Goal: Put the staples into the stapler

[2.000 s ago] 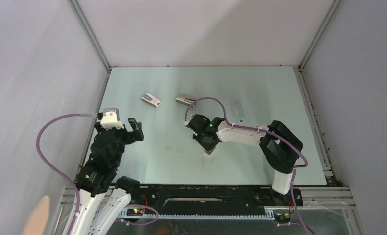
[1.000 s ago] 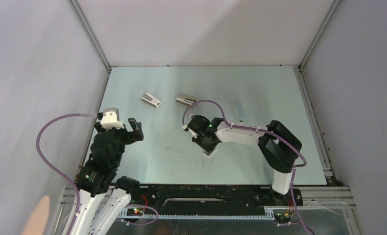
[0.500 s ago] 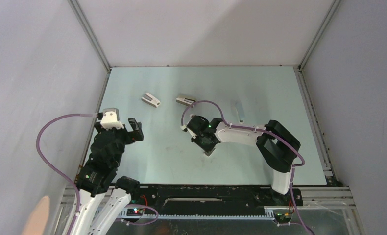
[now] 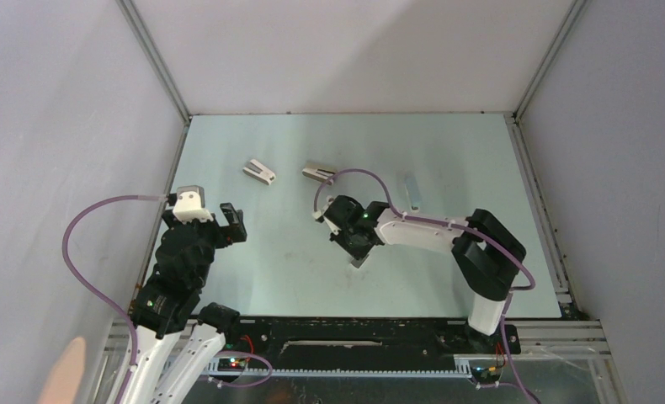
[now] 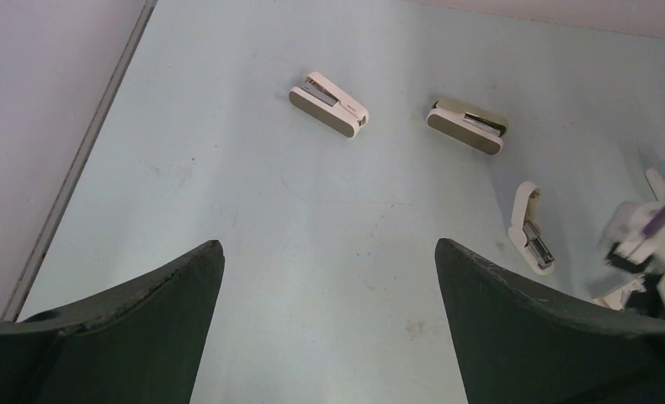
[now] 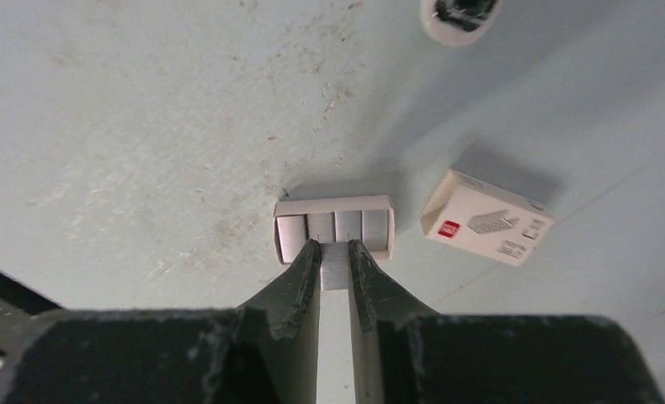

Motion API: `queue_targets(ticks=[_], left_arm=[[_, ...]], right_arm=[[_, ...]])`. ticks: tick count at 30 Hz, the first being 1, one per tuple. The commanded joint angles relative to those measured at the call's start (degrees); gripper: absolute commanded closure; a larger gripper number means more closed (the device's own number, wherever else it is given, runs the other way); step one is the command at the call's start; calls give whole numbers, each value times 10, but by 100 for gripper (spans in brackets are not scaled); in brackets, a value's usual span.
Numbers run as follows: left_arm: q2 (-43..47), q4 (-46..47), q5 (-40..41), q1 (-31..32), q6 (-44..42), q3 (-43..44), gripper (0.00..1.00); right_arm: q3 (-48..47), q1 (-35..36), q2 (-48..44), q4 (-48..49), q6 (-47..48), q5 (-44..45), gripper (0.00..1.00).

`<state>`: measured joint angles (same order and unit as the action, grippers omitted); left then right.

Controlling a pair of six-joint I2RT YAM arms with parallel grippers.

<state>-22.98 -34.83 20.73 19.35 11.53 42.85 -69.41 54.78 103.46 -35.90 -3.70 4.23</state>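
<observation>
In the right wrist view my right gripper is shut on a silvery strip of staples. Its tips stand at the near edge of the grey inner tray, which holds more strips. The white outer staple box lies apart to the right of the tray. From above, the right gripper points down at mid-table. The slim pale stapler lies further back to its right. My left gripper hangs open over bare table at the left, holding nothing.
A white wedge stapler and a beige one lie at the back, also in the left wrist view as the white one and the beige one. A small white stub lies near the right wrist. Walls enclose the table.
The right gripper's jaws have closed onto a staple strip at the tray, and the right arm's elbow has shifted slightly right. The left arm has not moved.
</observation>
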Motion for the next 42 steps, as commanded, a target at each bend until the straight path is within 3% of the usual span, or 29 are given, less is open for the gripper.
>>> queue_targets(ticks=[1,11,22,32,42], left_arm=[[-1,18,-3,-5,-5,-4,2],[1,17,0,-5,-5,-4,2],[3,17,2,-5,-5,-4,2],[6,17,2,-5,-5,-5,2],[4,18,1,-5,-5,-5,2]], right_arm=[[-4,-18,-70,25,-35,-4,87],[-5,-53,-70,154,-92,25,87],[-4,-52,12,310,-118,82,87],[16,-50,50,385,-116,115,87],[21,-50,70,395,-108,125,88]])
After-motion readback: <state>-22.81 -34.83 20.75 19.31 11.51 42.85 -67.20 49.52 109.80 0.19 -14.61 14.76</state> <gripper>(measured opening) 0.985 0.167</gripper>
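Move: Just above the open staple box, whose middle is some 3 cm straight below, the right hand already pinches a strip of staples. The open stapler stands about 12 cm ahead and 6 cm to its left, 2 cm lower; the closed staple box about 4 cm ahead and 4 cm right; the beige stapler roughly 25 cm ahead and 11 cm left. From the left hand the open stapler lies about 12 cm ahead, 29 cm right, well below (some 24 cm). Lifting the pinched strip about 6 cm up from the open staple box, the right hand swings it in an arc forward some 12 cm and left to the open stapler, then sinks about 5 cm over its channel. On the way the wrist turns clockwise and tips the fingers outward, forward and left, lining the strip up with the channel; the grip stays shut. ##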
